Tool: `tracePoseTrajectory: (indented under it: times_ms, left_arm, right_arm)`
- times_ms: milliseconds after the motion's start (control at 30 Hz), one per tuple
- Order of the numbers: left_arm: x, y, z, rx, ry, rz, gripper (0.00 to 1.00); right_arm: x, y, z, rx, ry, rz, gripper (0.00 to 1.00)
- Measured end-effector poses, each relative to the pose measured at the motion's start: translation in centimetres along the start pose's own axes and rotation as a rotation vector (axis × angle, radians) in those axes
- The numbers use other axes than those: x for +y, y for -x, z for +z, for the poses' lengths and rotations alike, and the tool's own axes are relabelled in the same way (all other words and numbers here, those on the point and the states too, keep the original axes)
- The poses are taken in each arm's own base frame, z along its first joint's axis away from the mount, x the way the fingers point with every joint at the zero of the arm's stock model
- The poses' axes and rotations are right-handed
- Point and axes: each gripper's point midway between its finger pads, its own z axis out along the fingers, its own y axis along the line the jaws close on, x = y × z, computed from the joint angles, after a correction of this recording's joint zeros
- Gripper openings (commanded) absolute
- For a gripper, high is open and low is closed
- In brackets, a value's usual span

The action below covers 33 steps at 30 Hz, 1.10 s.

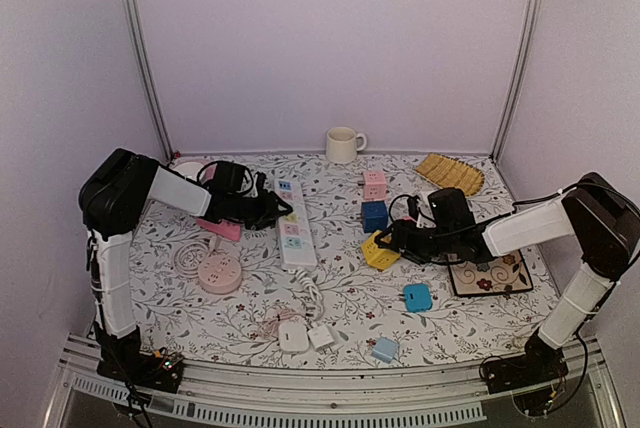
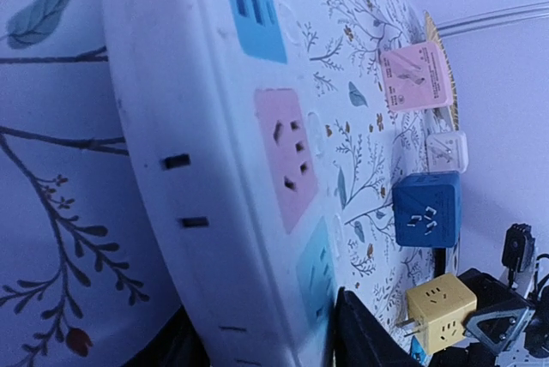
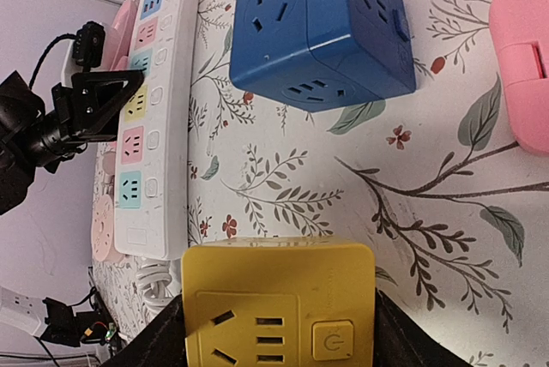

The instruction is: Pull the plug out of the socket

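Observation:
The white power strip (image 1: 295,223) with coloured sockets lies on the flowered cloth left of centre; in the left wrist view the power strip (image 2: 214,170) fills the frame. My left gripper (image 1: 278,210) straddles its middle with the fingers (image 2: 369,341) slightly open beside its sides. The plug, a yellow cube (image 1: 380,251), sits apart from the strip at centre right, its prongs free in the left wrist view (image 2: 439,311). My right gripper (image 3: 279,315) straddles the yellow cube (image 3: 279,298), a finger on each side.
A blue cube (image 1: 374,215) and a pink cube (image 1: 374,184) stand behind the yellow one. A mug (image 1: 344,144) and a yellow woven mat (image 1: 449,173) sit at the back. A pink round socket (image 1: 220,273), small adapters (image 1: 293,336) and a blue adapter (image 1: 417,297) lie nearer.

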Motion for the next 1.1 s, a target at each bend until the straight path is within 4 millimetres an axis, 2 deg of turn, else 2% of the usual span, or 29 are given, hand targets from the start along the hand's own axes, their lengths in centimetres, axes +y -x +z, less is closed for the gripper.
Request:
tracePoseTrajectory:
  times_ms: [133,400,633,667,900,1100]
  left_arm:
    - [0.6,0.0,0.0,-0.006,0.028,0.028,0.61]
    - [0.3,0.8,-0.1,-0.033,0.03,0.08,0.83]
    - [0.4,1.4,-0.6,-0.054,0.063,0.108,0.92]
    - [0.4,1.4,-0.7,-0.056,0.069,0.112,0.96]
    - [-0.2,2.0,-1.9,-0.07,0.099,0.135,0.97]
    - [-3.1,3.2,-5.0,-0.13,0.079,0.187,0.97]
  right_arm:
    - [-0.5,-0.1,-0.2,-0.003,-0.011,0.007,0.74]
    - [-1.4,0.0,-1.1,-0.024,-0.064,0.0,0.85]
    - [-2.3,0.4,-1.8,-0.046,-0.129,-0.029,0.97]
    - [-2.4,0.3,-1.9,-0.044,-0.137,-0.03,0.98]
    - [-3.4,0.6,-2.3,-0.044,-0.212,-0.061,0.99]
    - [-3.1,1.8,-3.4,-0.083,-0.254,-0.099,0.99]
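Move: The right hand still holds the yellow plug, its middle about 1 cm back, 1 cm left and 2 cm below. The blue plug stands some 8 cm ahead and 3 cm left, the pink adapter 6 cm ahead and 4 cm right. The left hand straddles the long white socket, whose middle lies about 3 cm back, 2 cm right and 1 cm below; the pink block is 12 cm left and 4 cm back. Both grippers open wide, freeing yellow plug and socket: right shifts 5 cm right, left rises about 6 cm. ##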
